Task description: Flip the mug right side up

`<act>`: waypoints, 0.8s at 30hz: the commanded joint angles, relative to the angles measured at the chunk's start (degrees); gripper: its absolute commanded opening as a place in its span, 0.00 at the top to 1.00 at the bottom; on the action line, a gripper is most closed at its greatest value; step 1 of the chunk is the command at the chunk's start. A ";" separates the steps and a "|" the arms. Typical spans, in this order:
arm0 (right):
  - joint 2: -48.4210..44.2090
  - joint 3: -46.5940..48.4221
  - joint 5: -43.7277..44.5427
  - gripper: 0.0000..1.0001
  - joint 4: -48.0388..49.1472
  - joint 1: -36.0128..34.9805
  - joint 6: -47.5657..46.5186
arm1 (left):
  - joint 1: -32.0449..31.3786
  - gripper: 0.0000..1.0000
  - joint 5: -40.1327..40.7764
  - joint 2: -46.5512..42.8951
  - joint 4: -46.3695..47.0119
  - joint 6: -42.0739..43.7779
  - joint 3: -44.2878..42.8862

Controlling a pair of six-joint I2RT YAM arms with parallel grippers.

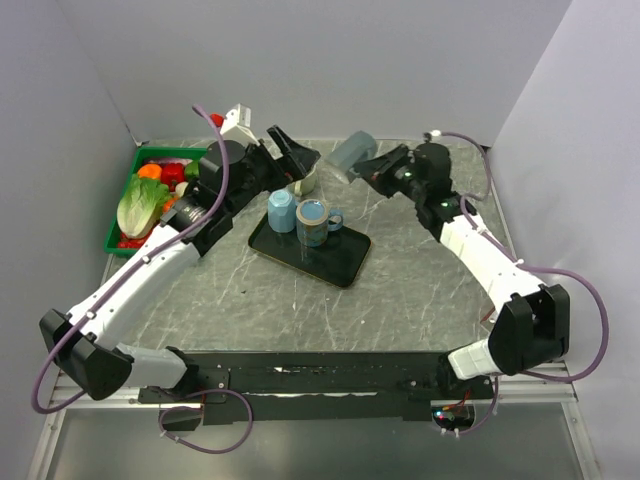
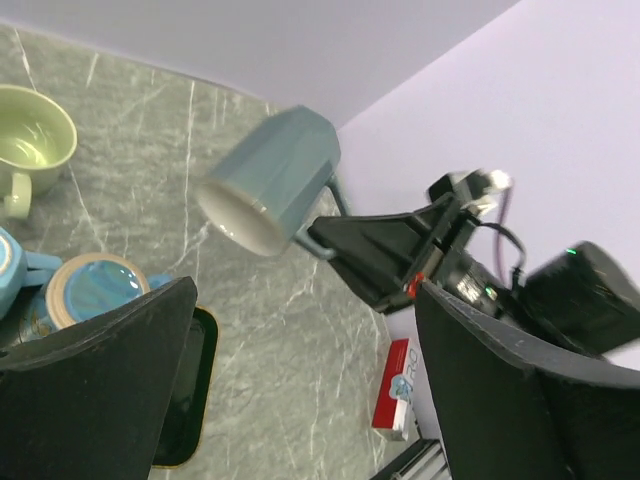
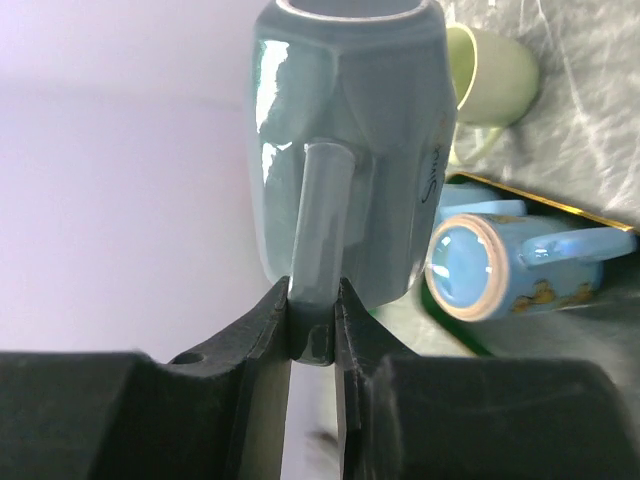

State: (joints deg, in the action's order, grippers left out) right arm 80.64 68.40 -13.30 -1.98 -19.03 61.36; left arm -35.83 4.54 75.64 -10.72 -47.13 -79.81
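The grey-blue mug [image 1: 350,155] hangs in the air above the back of the table, tilted on its side with its base towards the left arm. My right gripper [image 1: 367,170] is shut on its handle [image 3: 322,250], and the jaws pinch the handle's lower end in the right wrist view [image 3: 313,330]. The mug [image 2: 275,185] also shows in the left wrist view, base down-left. My left gripper [image 1: 297,152] is open and empty, just left of the mug and apart from it; its jaws stand wide apart in the left wrist view [image 2: 305,400].
A black tray [image 1: 345,262] in the middle holds an upside-down blue mug [image 1: 281,210] and an upside-down blue patterned mug [image 1: 313,222]. A pale green mug [image 1: 305,183] stands behind the tray. A green basket [image 1: 118,240] of vegetables sits at the left. A red box [image 2: 398,390] lies by the right wall.
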 commanded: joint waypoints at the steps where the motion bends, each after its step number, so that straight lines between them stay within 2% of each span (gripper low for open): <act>1: 5.28 -4.31 -13.47 1.00 16.54 7.41 24.99 | -0.11 0.04 2.49 -1.98 0.70 2.22 0.88; 2: 7.14 -5.11 -14.90 1.00 23.35 8.29 33.12 | -0.11 0.04 2.67 -2.07 0.44 2.14 1.15; 5: 13.04 -4.51 -17.28 1.00 27.63 9.80 42.58 | -0.11 0.04 2.76 -2.25 0.26 2.31 1.50; 11: 15.25 -2.74 -16.41 1.00 29.48 10.15 49.89 | -0.11 0.04 -1.10 2.31 -0.44 5.30 -1.21; 20: 12.17 -11.44 -16.41 1.00 38.53 10.15 55.88 | -0.11 0.02 -8.13 13.39 4.30 8.64 -5.96; 24: 10.07 -15.22 -17.02 1.00 42.84 9.97 57.64 | -0.11 0.01 -6.92 17.96 5.27 8.64 -7.11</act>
State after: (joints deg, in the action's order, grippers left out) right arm 96.62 54.52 -28.62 27.46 -8.64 112.57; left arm -35.83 -1.48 91.53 -9.61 -40.05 -83.35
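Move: The grey mug hangs by its handle in the right gripper, its middle about 5 cm ahead and 3 cm left of that hand, level with it; from the left hand it is roughly 10 cm ahead, 12 cm right and 9 cm lower. Far below the left hand, about 34 cm down, the upright green mug stands 25 cm ahead and 1 cm left, and the patterned blue mug 7 cm ahead, 2 cm right. Down and forward dips the right hand, about 11 and 7 cm, edging right, then rises a little and eases back, while its wrist turns some 50 degrees, left side up and fingers tipping down, keeping its pinch on the handle. The left hand hovers, then sinks about 9 cm, also going right and forward towards the grey mug's mouth, fingers staying wide open. ##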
